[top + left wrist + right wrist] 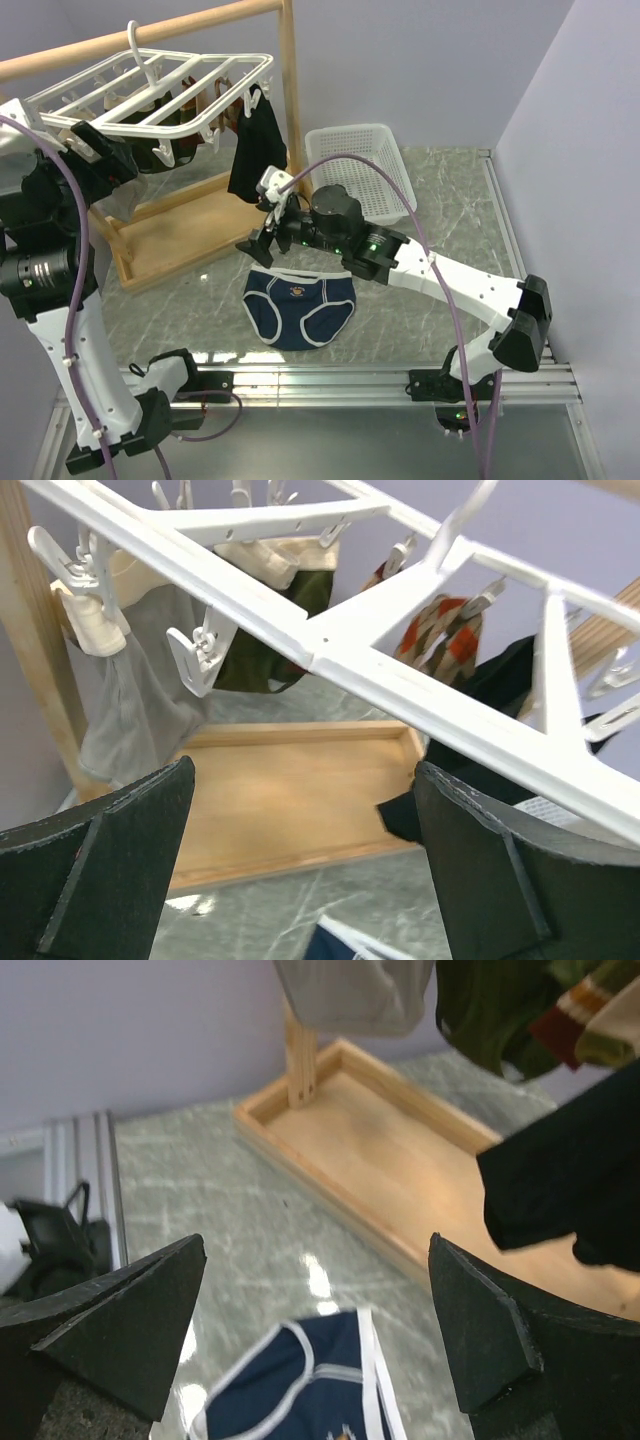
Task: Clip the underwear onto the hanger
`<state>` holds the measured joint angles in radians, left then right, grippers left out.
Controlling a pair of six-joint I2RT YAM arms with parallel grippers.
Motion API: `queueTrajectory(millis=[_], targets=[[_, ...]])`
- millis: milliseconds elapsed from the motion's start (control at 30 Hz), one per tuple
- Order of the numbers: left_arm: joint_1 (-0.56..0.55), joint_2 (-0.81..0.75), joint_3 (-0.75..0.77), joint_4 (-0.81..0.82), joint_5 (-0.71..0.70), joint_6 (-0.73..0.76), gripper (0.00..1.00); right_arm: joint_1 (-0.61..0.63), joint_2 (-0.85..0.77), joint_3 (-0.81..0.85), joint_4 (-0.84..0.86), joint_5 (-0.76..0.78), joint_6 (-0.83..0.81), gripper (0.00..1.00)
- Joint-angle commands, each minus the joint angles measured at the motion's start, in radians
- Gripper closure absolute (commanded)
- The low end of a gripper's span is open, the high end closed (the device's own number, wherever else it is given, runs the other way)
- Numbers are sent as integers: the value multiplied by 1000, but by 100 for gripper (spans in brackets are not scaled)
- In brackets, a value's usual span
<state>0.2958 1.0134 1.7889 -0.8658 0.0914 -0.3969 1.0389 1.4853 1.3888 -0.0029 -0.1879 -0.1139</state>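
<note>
The navy underwear (298,305) with white trim lies flat on the marble table, near the front edge. It also shows low in the right wrist view (310,1380), and one corner of the underwear (345,945) shows in the left wrist view. My right gripper (268,225) hovers open well above and behind its waistband, with nothing between its jaws (318,1250). The white grid hanger (150,95) hangs from the wooden rail at upper left. My left gripper (105,150) is raised just under the hanger's near edge (400,640) and stands open and empty (305,770).
A black garment (255,150) dangles from a clip at the hanger's right corner, and several other clothes hang further back. The wooden stand's tray base (170,235) sits below. A white basket (365,165) stands at the back right. An aluminium rail (400,380) runs along the front.
</note>
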Motion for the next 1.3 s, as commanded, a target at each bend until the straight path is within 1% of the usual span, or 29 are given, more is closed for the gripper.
queueTrajectory(millis=[0, 33, 133, 233, 267, 300, 367, 400, 467, 500, 567, 633, 700, 833, 967, 1033, 1067, 1133, 1267], targets=[[9, 33, 32, -9, 22, 113, 3, 3, 24, 85, 124, -5, 60, 0], [14, 40, 36, -4, 21, 122, 3, 1, 36, 99, 119, -18, 63, 0], [55, 53, 40, -2, 74, 151, 4, 7, 101, 165, 100, -79, 69, 0], [136, 63, 58, -10, 145, 179, 6, 13, 133, 196, 135, -61, 111, 1], [161, 71, 64, -22, 201, 194, 7, 13, 141, 199, 145, -56, 112, 2], [217, 76, 79, -33, 229, 204, 8, 18, 148, 200, 159, -53, 112, 2], [276, 97, 90, -48, 290, 228, 9, 26, 168, 208, 168, -30, 143, 2], [351, 108, 96, -64, 370, 237, 11, 27, 176, 210, 181, -22, 149, 2], [445, 140, 102, -64, 486, 259, 14, 38, 197, 226, 185, -5, 149, 2], [527, 155, 107, -62, 599, 262, 17, 39, 205, 234, 184, -5, 152, 2], [587, 207, 135, -71, 671, 280, 20, 44, 223, 256, 187, -2, 155, 2], [602, 232, 161, -76, 738, 300, 23, 47, 240, 271, 190, 2, 155, 2], [605, 228, 156, -55, 763, 319, 24, 47, 250, 289, 196, 7, 158, 2], [605, 182, 80, 65, 817, 314, 25, 49, 289, 331, 207, 11, 166, 2], [605, 188, 66, 83, 872, 313, 26, 47, 325, 377, 216, 16, 180, 2], [605, 188, 38, 118, 880, 297, 27, 49, 345, 394, 221, 25, 189, 3], [605, 183, 23, 175, 889, 268, 27, 49, 349, 409, 222, 28, 192, 3], [600, 175, -23, 224, 904, 241, 30, 49, 365, 430, 225, 47, 203, 2], [569, 182, -40, 269, 877, 221, 36, 50, 385, 457, 241, 68, 212, 3]])
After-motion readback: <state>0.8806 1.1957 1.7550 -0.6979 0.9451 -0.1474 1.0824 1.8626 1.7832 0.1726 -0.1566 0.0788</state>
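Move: Under the near-left part of the hanger, the left hand has an empty clip about 6 cm ahead, 6 cm to its left and some 3 cm higher; the hanging grey garment is roughly 10 cm ahead and 12 cm left, a little lower. From the right hand that clip lies some 27 cm left, 6 cm ahead and 14 cm up; the black garment hangs about 13 cm ahead and 5 cm left, slightly higher. The blue underwear lies some 28 cm below, 3 cm right and 3 cm back. Swinging nearly 10 cm left, then easing about 3 cm back right, the left hand edges slightly forward towards the empty clip, turning clockwise some 15 degrees while its fingers narrow to about two thirds open. The right hand, still wide open, travels about 10 cm left and some 4 cm up, with a brief dip on the way, towards the hanger, its fingers tipping upward. ##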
